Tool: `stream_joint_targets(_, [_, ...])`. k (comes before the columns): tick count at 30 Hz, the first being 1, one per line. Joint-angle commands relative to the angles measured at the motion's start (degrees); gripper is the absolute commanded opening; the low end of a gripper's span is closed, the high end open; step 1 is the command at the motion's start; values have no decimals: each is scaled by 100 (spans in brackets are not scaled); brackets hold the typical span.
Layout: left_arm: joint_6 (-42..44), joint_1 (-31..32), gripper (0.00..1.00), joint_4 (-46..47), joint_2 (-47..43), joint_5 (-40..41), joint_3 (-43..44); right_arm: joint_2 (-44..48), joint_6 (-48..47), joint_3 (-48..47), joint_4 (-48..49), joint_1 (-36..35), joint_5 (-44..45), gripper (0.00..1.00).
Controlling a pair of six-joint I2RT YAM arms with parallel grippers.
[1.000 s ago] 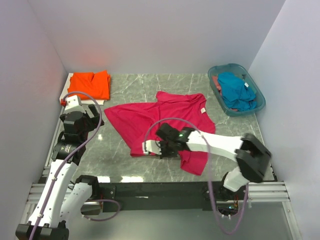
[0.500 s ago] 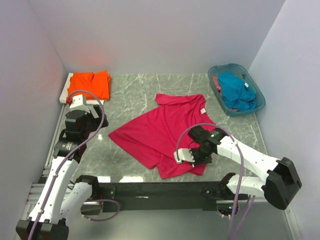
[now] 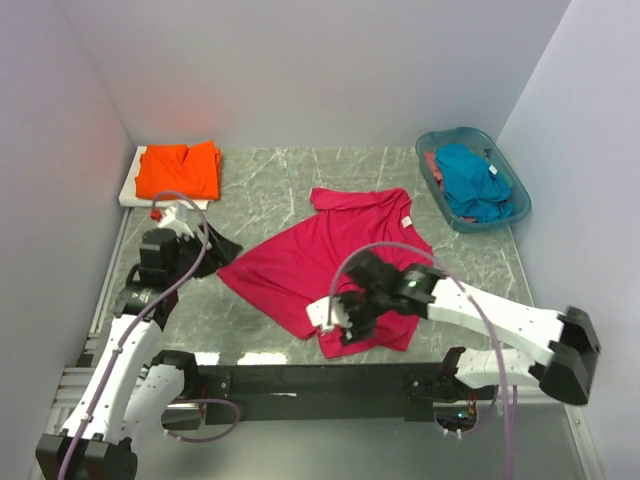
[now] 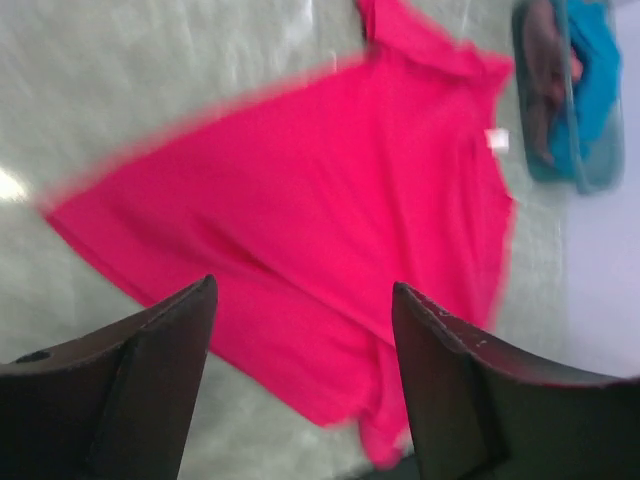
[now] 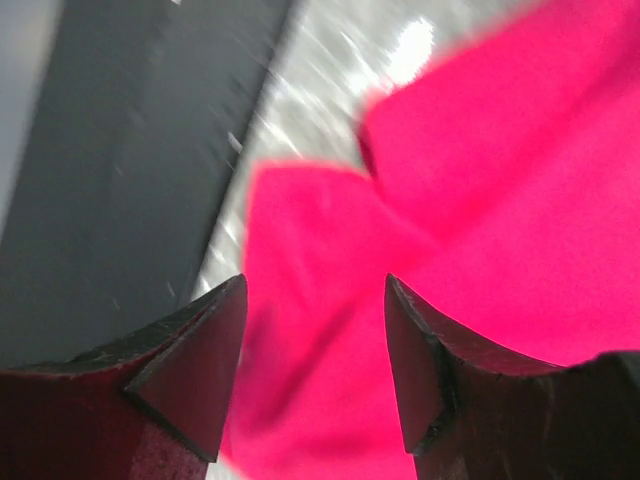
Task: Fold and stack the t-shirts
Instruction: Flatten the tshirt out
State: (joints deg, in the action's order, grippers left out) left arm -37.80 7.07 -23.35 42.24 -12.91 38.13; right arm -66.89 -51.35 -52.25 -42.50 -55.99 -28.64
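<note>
The magenta-red t-shirt [image 3: 320,262] lies spread out in the middle of the table, its white neck label [image 3: 406,221] at the back right. My left gripper [image 3: 222,247] hangs open at the shirt's left corner; in the left wrist view the left gripper [image 4: 302,290] holds nothing over the magenta-red shirt [image 4: 330,190]. My right gripper [image 3: 345,322] is open over the shirt's near hem. In the right wrist view the right gripper [image 5: 315,290] is empty above the cloth [image 5: 480,200]. The orange t-shirt [image 3: 180,170] lies folded at the back left. The teal-blue t-shirt [image 3: 472,178] sits in the basket.
The translucent teal basket [image 3: 520,200] stands at the back right by the wall. A white board [image 3: 130,193] lies under the orange shirt. The black front rail [image 3: 300,380] runs just before the shirt's hem. Walls close the left, back and right sides.
My right gripper pulled the spread shirt toward the front right, then opened and let it go. My left gripper moved forward and right to the shirt's left corner.
</note>
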Motion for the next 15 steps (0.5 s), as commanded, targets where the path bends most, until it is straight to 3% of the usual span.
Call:
stream_joint_targets(1, [-1734, 380, 75, 321, -206, -1144, -1093, -551, 284, 101, 882, -657, -73, 63])
stream_joint_targets(7, [-3283, 2041, 77, 138, -761, 121, -1773, -474, -76, 803, 1533, -1352, 473, 63])
stream_joint_targets(15, [-3716, 2641, 78, 611, -190, 596, -1915, -1079, 29, 962, 2246, -1740, 1422, 62])
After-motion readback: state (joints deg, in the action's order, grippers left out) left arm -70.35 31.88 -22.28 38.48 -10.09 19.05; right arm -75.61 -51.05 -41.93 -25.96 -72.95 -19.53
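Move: The red t-shirt's near hem corner, which the left hand goes for, lies about 14 cm back, 17 cm to the right and 15 cm below that hand; the hem's far tip is almost under it, some 2 cm back and 2 cm left. The shirt's near flap, aimed at by the right hand, lies roughly 4 cm back, 6 cm left and 10 cm down from it, with the hem corner about 10 cm left, level with that hand. Towards the t-shirt's near hem corner the left hand swoops down about 11 cm, back and to the right, tipping its fingers some 30 degrees more steeply down, then eases off just short of it. The right hand meanwhile sinks about 8 cm over the near flap, drawing back and a little left with a slight counter-clockwise turn. Both grippers stay open. ##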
